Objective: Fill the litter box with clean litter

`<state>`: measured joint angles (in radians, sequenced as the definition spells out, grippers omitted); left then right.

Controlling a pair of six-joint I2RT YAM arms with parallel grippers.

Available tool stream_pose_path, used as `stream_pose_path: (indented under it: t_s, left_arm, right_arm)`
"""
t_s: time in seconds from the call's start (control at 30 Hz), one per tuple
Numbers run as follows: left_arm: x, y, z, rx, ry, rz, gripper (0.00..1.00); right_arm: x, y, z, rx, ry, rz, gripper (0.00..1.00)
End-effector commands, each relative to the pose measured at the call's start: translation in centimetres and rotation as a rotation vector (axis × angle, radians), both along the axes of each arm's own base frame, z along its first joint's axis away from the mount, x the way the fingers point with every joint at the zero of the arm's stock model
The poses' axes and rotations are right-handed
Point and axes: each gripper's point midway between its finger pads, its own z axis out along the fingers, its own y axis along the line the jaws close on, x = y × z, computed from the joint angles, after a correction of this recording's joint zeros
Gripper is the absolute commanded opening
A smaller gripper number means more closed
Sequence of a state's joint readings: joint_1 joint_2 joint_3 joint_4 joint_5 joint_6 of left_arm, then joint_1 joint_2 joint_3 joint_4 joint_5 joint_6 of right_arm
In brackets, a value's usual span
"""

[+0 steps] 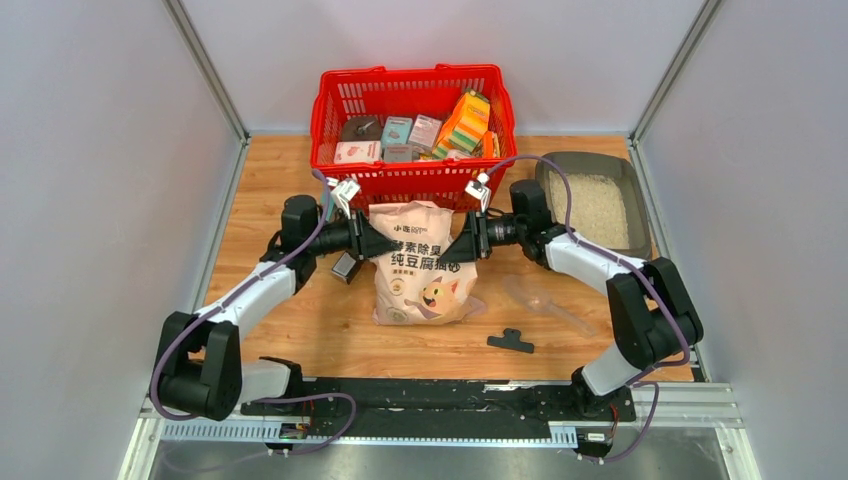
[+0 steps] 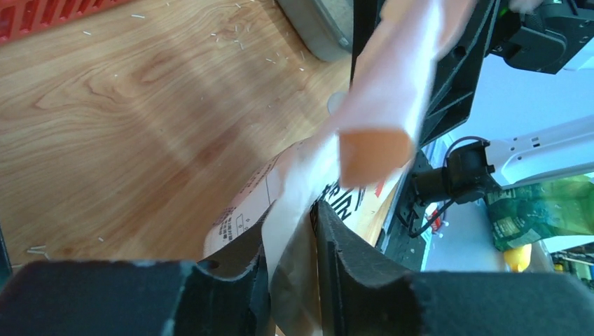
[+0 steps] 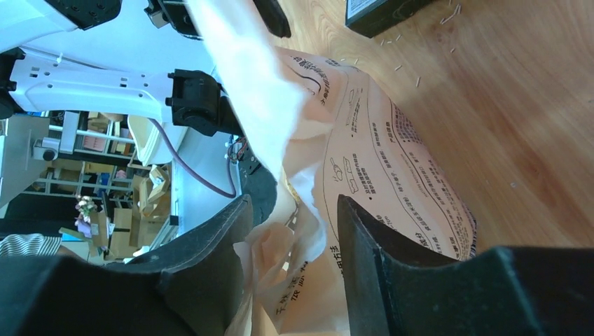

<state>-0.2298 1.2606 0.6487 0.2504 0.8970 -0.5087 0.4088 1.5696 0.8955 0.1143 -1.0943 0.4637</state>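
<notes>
The pinkish-cream cat-print bag (image 1: pixel 425 265) stands upright at the table's middle, in front of the basket. My left gripper (image 1: pixel 375 243) is at its upper left edge. In the left wrist view that gripper (image 2: pixel 291 220) is shut on a fold of the bag (image 2: pixel 382 77). My right gripper (image 1: pixel 455 245) is at the bag's upper right edge. Its jaws (image 3: pixel 294 203) stand open, with crumpled bag (image 3: pixel 378 161) material loose between them. The grey litter box (image 1: pixel 585 160) lies at the back right with clean litter (image 1: pixel 598 208) spread inside it.
The red basket (image 1: pixel 412 185) of packages stands just behind the bag. A clear scoop (image 1: pixel 540 300) and a black clip (image 1: pixel 511 342) lie at the front right, and a small dark box (image 1: pixel 345 268) sits by the left gripper. Stray granules (image 2: pixel 238 42) dot the wood.
</notes>
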Motion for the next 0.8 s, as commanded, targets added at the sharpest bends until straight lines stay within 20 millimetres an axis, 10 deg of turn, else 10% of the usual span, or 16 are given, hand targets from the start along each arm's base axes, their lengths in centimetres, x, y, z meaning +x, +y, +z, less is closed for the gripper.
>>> stream_pose_path:
  t_s: [0.0,0.4,0.77]
  left_arm:
    - [0.3,-0.5,1.3,-0.023,-0.020,-0.027,0.27]
    - [1.4,1.3,1.4,-0.039,0.041,0.037,0.03]
    - [-0.5,1.3,0.6,-0.061,0.201,-0.022,0.00]
  right_arm:
    - [1.1,0.6,1.6,0.052,-0.104,-0.034,0.51]
    - [-0.2,0.4,0.0,-0.016,-0.079,-0.075,0.39]
    - [-1.0,1.4,3.3,0.087,-0.008,0.045,0.00]
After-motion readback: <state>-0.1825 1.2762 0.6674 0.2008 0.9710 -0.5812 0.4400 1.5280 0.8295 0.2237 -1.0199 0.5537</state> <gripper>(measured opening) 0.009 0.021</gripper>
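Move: The litter bag stands between the two hands, its side edges already loose in both pairs of open fingers; its middle lies about 6 cm right of the left hand, 4 cm nearer the robot and 7 cm lower. From the right hand it is some 3 cm left, 2 cm back and 6 cm below. The dark box lies 5 cm ahead and 7 cm left of the left hand, 16 cm down; the black clip 11 cm back and 13 cm right of the right hand, equally low. Both hands stay practically in place, drifting no more than about 1 cm, while their facing fingers shut on opposite side edges of the litter bag just below its rim. The left closes steadily from a third open and pinches first, its wrist rolling slightly, some 5 degrees; the right eases in from half open and shuts mostly at the end. ##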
